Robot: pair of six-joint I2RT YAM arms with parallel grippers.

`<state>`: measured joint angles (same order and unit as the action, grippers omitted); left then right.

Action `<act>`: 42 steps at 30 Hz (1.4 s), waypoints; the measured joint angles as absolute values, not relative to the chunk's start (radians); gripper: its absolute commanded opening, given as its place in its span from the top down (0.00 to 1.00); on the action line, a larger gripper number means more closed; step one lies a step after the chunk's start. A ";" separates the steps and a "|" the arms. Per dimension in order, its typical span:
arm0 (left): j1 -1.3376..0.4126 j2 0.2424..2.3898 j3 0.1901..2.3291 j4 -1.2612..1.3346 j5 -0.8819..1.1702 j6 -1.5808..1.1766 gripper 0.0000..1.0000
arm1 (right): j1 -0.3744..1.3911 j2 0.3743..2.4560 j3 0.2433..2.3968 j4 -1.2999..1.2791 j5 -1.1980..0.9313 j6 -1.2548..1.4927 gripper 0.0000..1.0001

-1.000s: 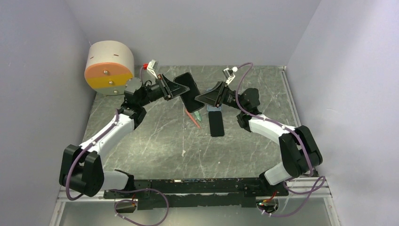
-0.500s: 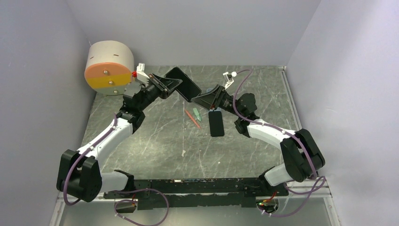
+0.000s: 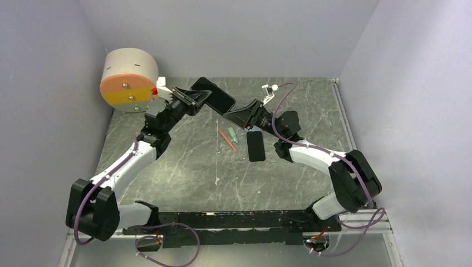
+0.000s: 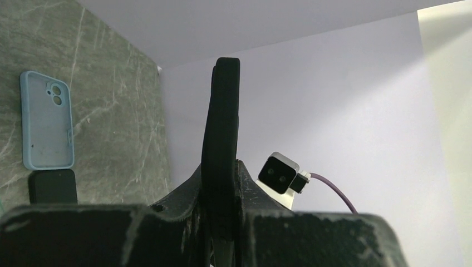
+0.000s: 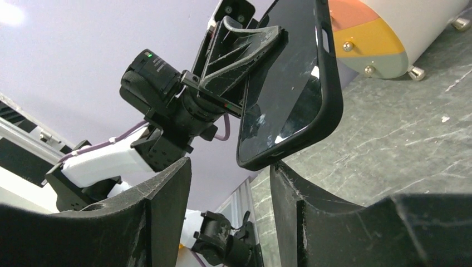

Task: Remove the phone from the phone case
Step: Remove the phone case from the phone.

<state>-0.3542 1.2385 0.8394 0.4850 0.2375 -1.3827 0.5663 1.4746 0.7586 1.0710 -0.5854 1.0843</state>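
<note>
A black phone case with the phone in it [image 3: 214, 93] is held in the air over the back of the table, tilted. My left gripper [image 3: 193, 100] is shut on its left edge. In the left wrist view the case [image 4: 221, 128] stands edge-on between the fingers of that gripper [image 4: 221, 186]. My right gripper [image 3: 236, 114] is open just right of the case's lower end. In the right wrist view the case's [image 5: 289, 89] bottom corner sits at the tip of one finger [image 5: 303, 194]; the gripper [image 5: 231, 186] holds nothing.
A bare black phone [image 3: 256, 146] lies on the table, with a light blue empty case [image 4: 47, 128] beside it. A red pen [image 3: 228, 140] and a small green piece [image 3: 232, 134] lie nearby. A white drum with an orange and yellow face [image 3: 127, 79] stands at the back left.
My left gripper has moved the cased phone back and to the left and tilted it. My right gripper has barely moved, staying at the case's lower end.
</note>
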 measured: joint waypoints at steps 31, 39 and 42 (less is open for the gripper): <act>-0.333 1.288 0.836 0.580 0.411 -1.489 0.97 | 0.567 1.452 0.794 0.941 -0.717 0.611 1.00; -0.321 1.293 0.844 0.564 0.456 -1.455 0.97 | 0.551 1.460 0.832 0.822 -0.801 0.440 0.98; -0.310 1.293 0.852 0.562 0.489 -1.443 0.97 | 0.545 1.460 0.852 0.785 -0.836 0.419 0.84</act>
<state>-0.3099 1.2934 0.8516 0.5617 0.4889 -1.4425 0.5446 1.4601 0.8516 0.7853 -0.8364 0.4194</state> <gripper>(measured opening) 0.159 0.092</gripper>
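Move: The black case's near corner, on the phone that the left hand still grips, sits right in front of the right hand's open fingertips, about 1 cm to its left and 1 cm up. From the left hand that corner is roughly 7 cm back and 6 cm right. Some 25 cm below the right hand, the bare phone lies 12 cm right and 4 cm back, the light blue case 11 cm right and 8 cm ahead, and the orange pen almost straight under, 2 cm back. The case's near corner is pinched as the right fingers close from about half open to nearly shut. The right hand then peels it downward some 3 cm, rolling about 30 degrees so its forward side comes up, while its fingertips dip about 20. The left hand keeps its grip on the phone, giving slightly back and to the right and turning about 10 degrees clockwise. ##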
